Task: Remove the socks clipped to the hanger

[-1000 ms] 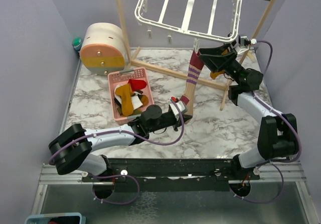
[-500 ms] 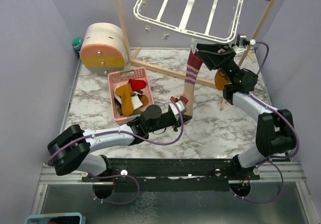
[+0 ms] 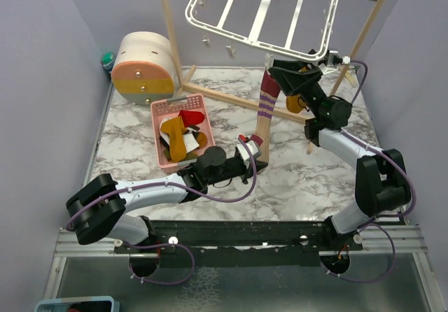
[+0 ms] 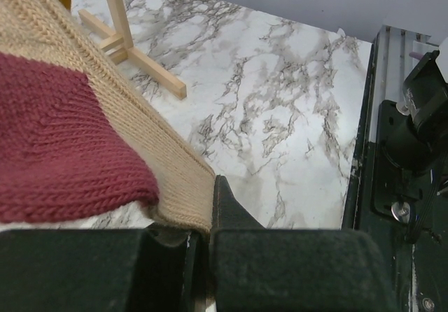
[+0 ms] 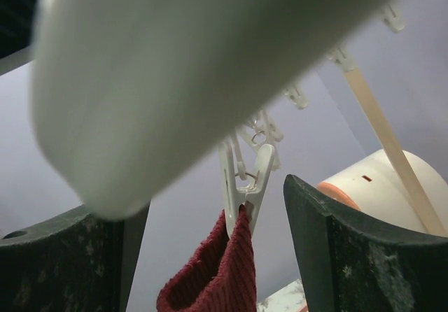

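The white hanger [image 3: 260, 19] hangs tilted at the top. One sock [image 3: 266, 109], red cuff, purple stripes, tan foot, hangs from a white clip [image 5: 245, 179] and stretches down to my left gripper [image 3: 253, 152]. The left gripper [image 4: 203, 221] is shut on the sock's tan toe end [image 4: 105, 123]. My right gripper [image 3: 278, 69] is open just below the frame. Its fingers [image 5: 364, 256] stand on either side of the clip and the red cuff [image 5: 217, 277] without touching. The frame [image 5: 175, 60] shows as a white blur overhead. A mustard sock [image 3: 297, 103] hangs behind the right arm.
A pink basket [image 3: 161, 108] with several socks sits left of centre. A round cream and orange drawer box [image 3: 143, 66] stands at the back left. The light wooden pole rack [image 3: 171, 25] carries the hanger; its base bars [image 3: 224, 96] lie across the table's back.
My right gripper has moved left and up to the clip that holds the red cuff. The hanger has shifted slightly left. The left gripper keeps its hold on the toe.
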`<state>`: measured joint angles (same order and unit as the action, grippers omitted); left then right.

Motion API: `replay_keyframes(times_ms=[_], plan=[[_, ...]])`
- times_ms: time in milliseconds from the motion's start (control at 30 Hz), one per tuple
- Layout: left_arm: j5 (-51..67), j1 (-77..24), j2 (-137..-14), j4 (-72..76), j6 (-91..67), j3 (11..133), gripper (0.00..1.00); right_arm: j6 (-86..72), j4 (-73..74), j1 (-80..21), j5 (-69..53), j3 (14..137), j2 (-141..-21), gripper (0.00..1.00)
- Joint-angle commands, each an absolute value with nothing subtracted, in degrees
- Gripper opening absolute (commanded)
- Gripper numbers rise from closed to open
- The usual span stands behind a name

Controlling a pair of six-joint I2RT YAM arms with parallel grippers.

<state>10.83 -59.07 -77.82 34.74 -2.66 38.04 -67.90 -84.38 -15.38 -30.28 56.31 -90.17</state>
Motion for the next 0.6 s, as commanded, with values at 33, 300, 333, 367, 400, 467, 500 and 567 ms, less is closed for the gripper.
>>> replay_keyframes(times_ms=[33, 300, 333, 367, 400, 467, 500, 567], plan=[[11.52, -60.04, -76.73, 32.25, -3.46, 38.68, 0.0, -66.25, -86.22, -16.48, -27.76, 58.23, -91.51, 0.79], [11.37, -60.16, -76.91, 32.01, -3.73, 38.78, 0.0, -66.01, -85.83, -17.11, -26.37, 58.94, -92.06, 0.68], [11.34, -60.19, -76.9, 31.99, -3.84, 38.72, 0.0, -66.01, -85.91, -17.33, -26.14, 58.91, -92.17, 0.66], [11.35, -60.2, -76.92, 31.99, -3.93, 38.68, 0.0, -65.95, -85.95, -17.46, -25.91, 58.93, -92.31, 0.63], [11.34, -60.25, -76.95, 31.99, -4.03, 38.6, 0.0, -65.98, -85.94, -17.6, -25.79, 58.97, -92.39, 0.61], [11.34, -60.29, -76.75, 31.91, -4.14, 38.51, 0.0, -65.9, -85.92, -17.74, -25.55, 59.09, -92.53, 0.58], [11.28, -60.34, -76.76, 31.84, -4.15, 38.5, 0.0, -65.87, -85.93, -17.83, -25.47, 59.12, -92.59, 0.57], [11.07, -60.38, -76.58, 31.74, -4.09, 38.41, 0.0, -65.85, -85.92, -17.92, -25.41, 59.22, -92.71, 0.54]])
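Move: The white clip holding the maroon sock's cuff is only just beyond the right fingertips, about 2 cm left, 1 cm ahead and 1 cm above that hand. The hanger's near rail passes some 5 cm above and 2 cm ahead, about level left-right; a mustard sock hangs roughly 7 cm right, 2 cm ahead and 12 cm lower. From the left hand, which pinches the maroon sock's toe, the clip is some 16 cm ahead, 2 cm right and 25 cm up. Close the right gripper from wide open to a bit over half open around the handles of the white clip, easing the hand only about 1 cm forward and left towards the clip, with its fingers still slanting up and left under the hanger. Hold the left gripper still, shut on the maroon sock's toe. ##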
